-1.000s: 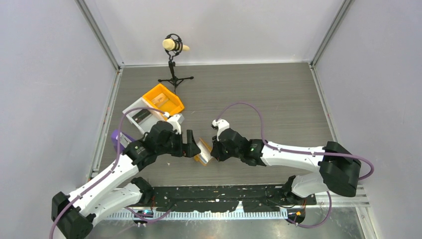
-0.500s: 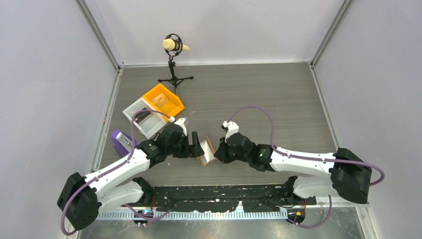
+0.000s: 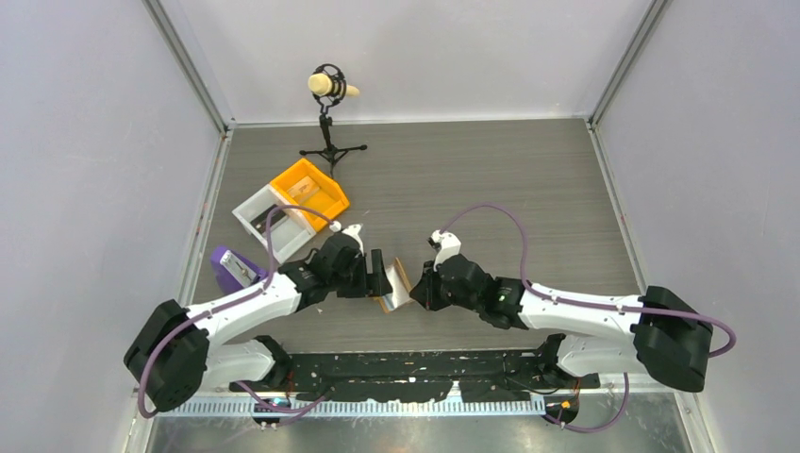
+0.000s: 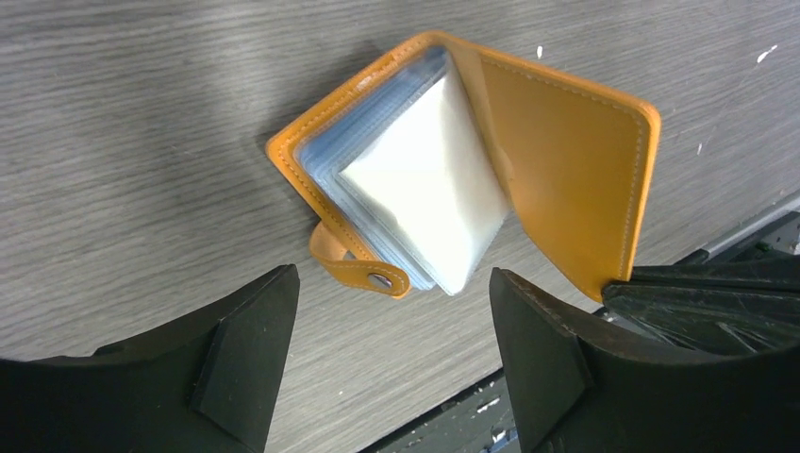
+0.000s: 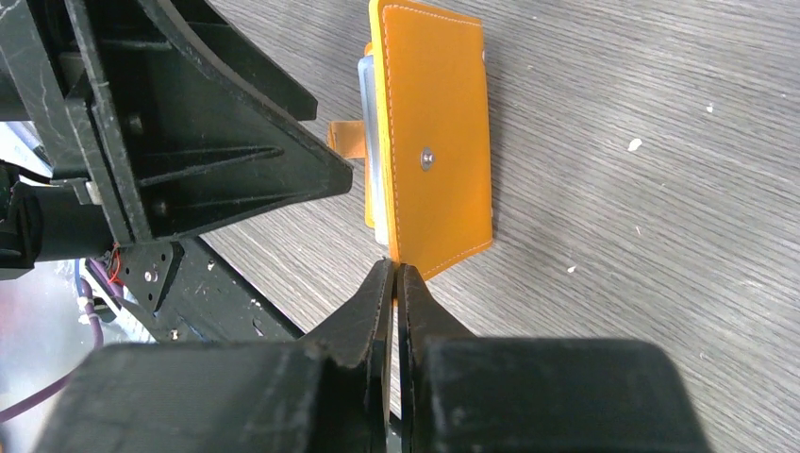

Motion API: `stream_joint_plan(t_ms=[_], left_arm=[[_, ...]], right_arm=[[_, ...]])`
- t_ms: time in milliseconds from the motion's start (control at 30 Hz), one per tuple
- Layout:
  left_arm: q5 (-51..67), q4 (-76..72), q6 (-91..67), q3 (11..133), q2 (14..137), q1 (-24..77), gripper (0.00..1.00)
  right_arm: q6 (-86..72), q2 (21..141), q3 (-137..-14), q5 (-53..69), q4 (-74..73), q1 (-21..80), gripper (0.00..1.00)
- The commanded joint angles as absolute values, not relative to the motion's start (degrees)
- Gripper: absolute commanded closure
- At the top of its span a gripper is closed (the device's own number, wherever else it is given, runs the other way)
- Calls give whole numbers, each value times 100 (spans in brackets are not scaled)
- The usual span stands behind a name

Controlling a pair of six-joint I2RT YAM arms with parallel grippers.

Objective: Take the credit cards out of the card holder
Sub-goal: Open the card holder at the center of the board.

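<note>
The card holder (image 3: 392,289) is an orange bifold lying open on the table between my two grippers. In the left wrist view its cover (image 4: 566,142) stands raised on the right, and pale blue-grey clear sleeves (image 4: 425,179) fan out over the left half. My right gripper (image 5: 394,267) is shut on the cover's near corner and holds that flap up. My left gripper (image 4: 391,316) is open just short of the sleeves and the snap tab (image 4: 363,269), touching nothing. The credit cards are hidden.
An orange bin (image 3: 309,193) and a white bin (image 3: 269,222) stand at the back left, with a purple object (image 3: 231,269) beside them. A microphone stand (image 3: 330,123) is at the far edge. A black strip (image 3: 415,373) lines the near table edge.
My left gripper has moved right, close up to the open holder, and its jaws have narrowed a little. My right gripper has shifted slightly right with the cover still pinched.
</note>
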State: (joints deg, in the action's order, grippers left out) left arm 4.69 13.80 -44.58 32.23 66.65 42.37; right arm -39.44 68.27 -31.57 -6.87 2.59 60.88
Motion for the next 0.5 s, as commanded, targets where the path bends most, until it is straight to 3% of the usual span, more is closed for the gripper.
stream_joint_plan(t_ms=[0, 333, 400, 467], left_arm=[[94, 1007, -4391, 3298, 6810, 4271, 25], [80, 657, -4383, 3245, 7235, 4271, 40], [52, 710, -4341, 3276, 7222, 4271, 50], [44, 776, -4305, 3299, 7200, 4271, 68]], right_arm=[[-4030, 6578, -3074, -878, 631, 6035, 95], [-4015, 6368, -2761, -820, 690, 5868, 95], [-4019, 6305, -2693, -794, 694, 5792, 95], [-3972, 6223, -2617, -795, 676, 5725, 95]])
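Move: The card holder's strap tab is just off the left fingertips, about 1 cm ahead and 2 cm below. From that hand, the white card stack in the holder sits some 2 cm ahead, 3 cm right and 3 cm down, with the raised orange cover about 2 cm ahead, 4 cm right and level. The right fingertips pinch the cover's corner; from them the tab lies roughly 6 cm left, 1 cm ahead and 5 cm lower. Downwards about 2 cm and slightly forward, the left hand sinks onto the strap tab, its wide-open fingers closing around it to roughly half open. Still pinching the cover's corner in shut fingers, the right hand draws it nearly 2 cm to the right, away from the left hand. ##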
